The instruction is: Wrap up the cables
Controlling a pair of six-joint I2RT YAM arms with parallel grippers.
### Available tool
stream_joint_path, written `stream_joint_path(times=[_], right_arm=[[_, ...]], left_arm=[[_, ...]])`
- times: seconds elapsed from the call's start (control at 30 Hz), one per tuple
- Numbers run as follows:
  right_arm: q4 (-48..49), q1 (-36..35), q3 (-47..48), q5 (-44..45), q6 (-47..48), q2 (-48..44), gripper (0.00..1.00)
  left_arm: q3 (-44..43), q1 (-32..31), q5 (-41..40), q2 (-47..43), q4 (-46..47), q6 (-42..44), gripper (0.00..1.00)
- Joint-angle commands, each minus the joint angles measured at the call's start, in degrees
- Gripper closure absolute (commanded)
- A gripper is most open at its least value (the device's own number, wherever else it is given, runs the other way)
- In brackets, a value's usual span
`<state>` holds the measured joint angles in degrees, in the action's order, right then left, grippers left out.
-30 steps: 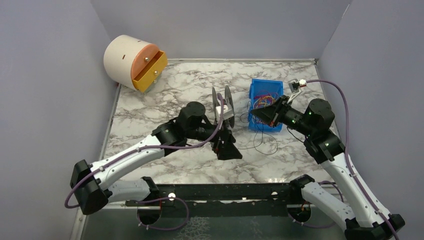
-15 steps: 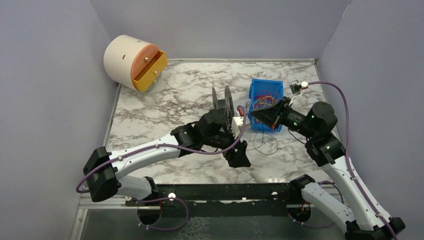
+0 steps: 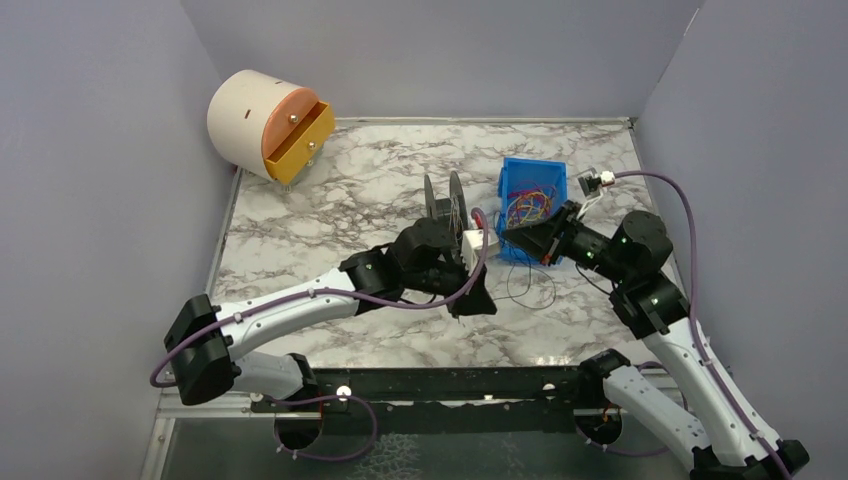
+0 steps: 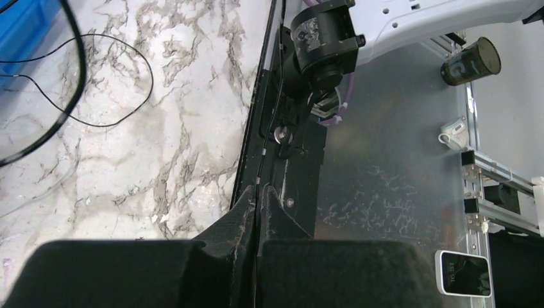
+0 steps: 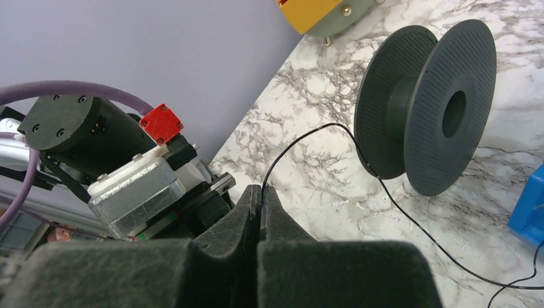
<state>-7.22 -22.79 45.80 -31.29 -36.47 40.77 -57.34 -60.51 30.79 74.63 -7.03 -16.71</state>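
Note:
A thin black cable (image 5: 333, 124) runs past the black spool (image 5: 449, 109) into my right gripper (image 5: 262, 188), which is shut on it. That gripper (image 3: 508, 241) hovers by the near left corner of the blue bin (image 3: 530, 165), where red, yellow and orange cables (image 3: 530, 208) lie tangled. More of the black cable (image 3: 530, 285) lies in loops on the marble in front of the bin. My left gripper (image 3: 476, 303) sits just left of those loops, in front of the spool (image 3: 447, 200). In the left wrist view it (image 4: 258, 189) is shut, a thin black strand leaving its tips, and a loop (image 4: 151, 93) lies behind.
A white drum with an orange face and a yellow drawer (image 3: 265, 125) stands at the far left corner. The black base rail (image 3: 450, 385) runs along the table's near edge. Lilac walls close in on three sides. The purple arm cord (image 3: 680, 210) arcs over the right arm.
My left arm swung right, from the spool to the black loops, and its jaws went from wide open to shut. My right gripper shifted a little by the bin and stayed shut.

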Motion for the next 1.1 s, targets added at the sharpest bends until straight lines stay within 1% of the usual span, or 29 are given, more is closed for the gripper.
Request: stream_joint_path(times=[0.0, 0.23, 0.27, 0.4, 0.47, 0.57, 0.63, 0.8, 0.93, 1.07], right_arm=[[-1.57, 0.2, -0.62, 1.37, 0.37, -2.19, 0.99], [-4.84, 0.24, -1.95, 7.17, -0.97, -4.65, 0.99], [-5.01, 0.2, -2.14, 7.66, -1.12, -4.9, 0.96], [-7.38, 0.26, -2.55, 10.15, -1.05, -5.91, 0.59], [-8.97, 0.2, -2.86, 12.44, -1.22, -6.45, 0.45], [-10.84, 0.25, -2.96, 14.67, -0.92, -7.58, 0.32], [-12.24, 0.21, -2.71, 15.65, -0.44, -8.17, 0.26], [-14.57, 0.2, -1.14, 14.99, 2.08, -8.68, 0.2], [-14.34, 0.24, -0.89, 11.26, 6.14, -10.24, 0.2], [-11.76, 0.23, -2.23, 5.71, 9.53, -12.93, 0.21]], left_arm=[[1.41, -0.44, -1.08, -3.6, 2.93, -1.17, 1.0], [3.06, -0.66, -1.14, -8.46, 2.78, -1.41, 1.0], [3.3, -0.65, -1.21, -9.13, 2.5, -1.4, 1.0], [3.42, -0.75, -1.5, -11.6, 0.08, -0.71, 1.0], [3.33, -0.73, -2.2, -12.96, -1.8, 0.02, 1.0], [3.05, -0.74, -3.14, -14.93, -4.41, 0.89, 1.0], [2.66, -0.74, -3.82, -16.52, -6.02, 1.22, 1.0], [0.7, -0.75, -5.95, -19.93, -9.47, 1.66, 1.0], [-0.84, -0.75, -7.34, -22.34, -11.99, 1.94, 1.0], [-2.04, -0.74, -7.43, -24.29, -13.29, 1.81, 1.0]])
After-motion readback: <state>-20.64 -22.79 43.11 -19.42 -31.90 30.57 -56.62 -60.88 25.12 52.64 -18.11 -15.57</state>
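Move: With the black cable already pinched, the left hand has the spool about 23 cm ahead, 8 cm to its left and some 13 cm below; the blue box lies roughly 28 cm ahead, 12 cm right and 20 cm lower. From the right hand, also holding the cable, the spool is about 13 cm ahead, 10 cm left and 22 cm down, the blue box about 18 cm ahead, 9 cm right and 30 cm below. Left hand draws the pinched cable up and left about 10 cm; right hand opens, releasing it, drifting right-down. ##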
